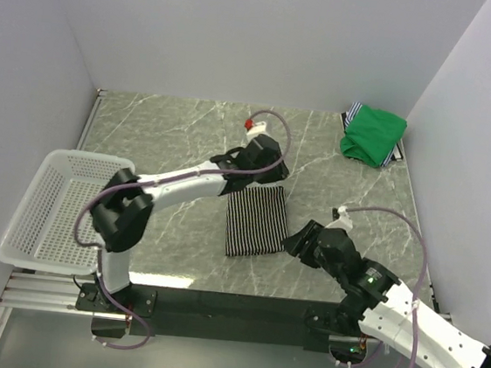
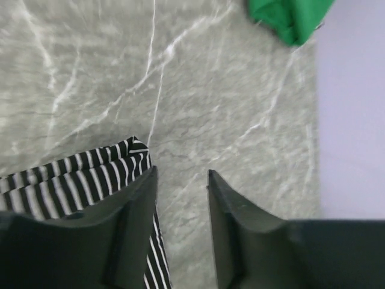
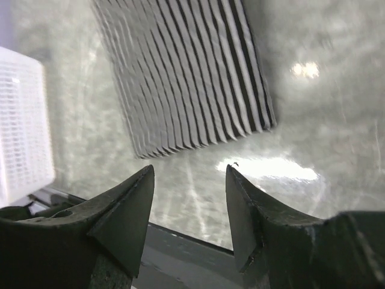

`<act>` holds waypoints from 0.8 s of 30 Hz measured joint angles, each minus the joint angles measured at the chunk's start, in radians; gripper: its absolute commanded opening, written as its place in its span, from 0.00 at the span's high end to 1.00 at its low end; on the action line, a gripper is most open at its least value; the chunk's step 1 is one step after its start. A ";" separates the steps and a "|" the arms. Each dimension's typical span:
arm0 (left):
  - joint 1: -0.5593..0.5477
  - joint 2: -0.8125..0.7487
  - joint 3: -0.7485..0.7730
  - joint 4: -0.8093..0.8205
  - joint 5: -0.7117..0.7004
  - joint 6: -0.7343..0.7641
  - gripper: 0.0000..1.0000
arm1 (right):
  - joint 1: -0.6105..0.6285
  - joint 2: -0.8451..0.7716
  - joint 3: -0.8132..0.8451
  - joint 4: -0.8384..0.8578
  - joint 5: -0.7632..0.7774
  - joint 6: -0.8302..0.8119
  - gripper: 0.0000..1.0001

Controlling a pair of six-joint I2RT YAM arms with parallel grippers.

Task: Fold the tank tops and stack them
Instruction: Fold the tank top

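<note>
A striped tank top [image 1: 255, 222] lies folded into a flat rectangle in the middle of the marble table. My left gripper [image 1: 275, 171] hovers at its far right corner, open, with only bare table between the fingers; in the left wrist view the gripper [image 2: 181, 171] has the striped corner [image 2: 78, 177] beside its left finger. My right gripper [image 1: 295, 240] stands open just right of the fold's near corner. The right wrist view shows this gripper [image 3: 189, 168] holding nothing, with the striped fold [image 3: 186, 78] ahead of it. The green tank top [image 1: 374, 134] lies bunched in the back right corner.
A white mesh basket [image 1: 54, 208] hangs over the table's left edge and shows in the right wrist view [image 3: 21, 126]. A bit of striped cloth [image 1: 351, 118] peeks out under the green top. White walls close in the back and both sides. The dark front rail [image 3: 180, 241] lies nearer the front than my right gripper.
</note>
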 measured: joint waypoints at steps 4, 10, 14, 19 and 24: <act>0.032 -0.157 -0.080 -0.018 -0.037 -0.011 0.78 | 0.000 0.080 0.091 0.008 0.013 -0.055 0.42; 0.147 -0.285 -0.243 -0.011 -0.048 -0.034 0.95 | -0.003 0.401 0.254 0.119 -0.016 -0.186 0.42; 0.177 -0.233 -0.298 -0.040 -0.045 -0.036 0.98 | -0.034 0.631 0.365 0.216 -0.072 -0.263 0.43; 0.179 -0.162 -0.304 -0.049 -0.026 -0.035 0.98 | -0.133 0.798 0.383 0.314 -0.139 -0.294 0.44; 0.179 -0.098 -0.302 -0.016 0.007 -0.031 0.97 | -0.233 0.819 0.284 0.377 -0.179 -0.290 0.44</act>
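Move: The folded striped tank top has its middle about 12 cm back and 6 cm left of the left hand, and roughly 10 cm below it. From the right hand, the same tank top lies some 7 cm ahead, 10 cm left and 8 cm below. The green stack stands about 20 cm ahead and 28 cm right of the left hand; the white basket stands some 62 cm left and 15 cm back of that hand. Arc the left gripper about 12 cm left, up a little and then down to the tank top's far-left corner, shutting its half-open fingers and turning it slightly counter-clockwise, tips dipping. Carry the open right gripper about 11 cm forward over the tank top's right part, rising and swinging left, then sinking and easing back right, its left side rolling down. ##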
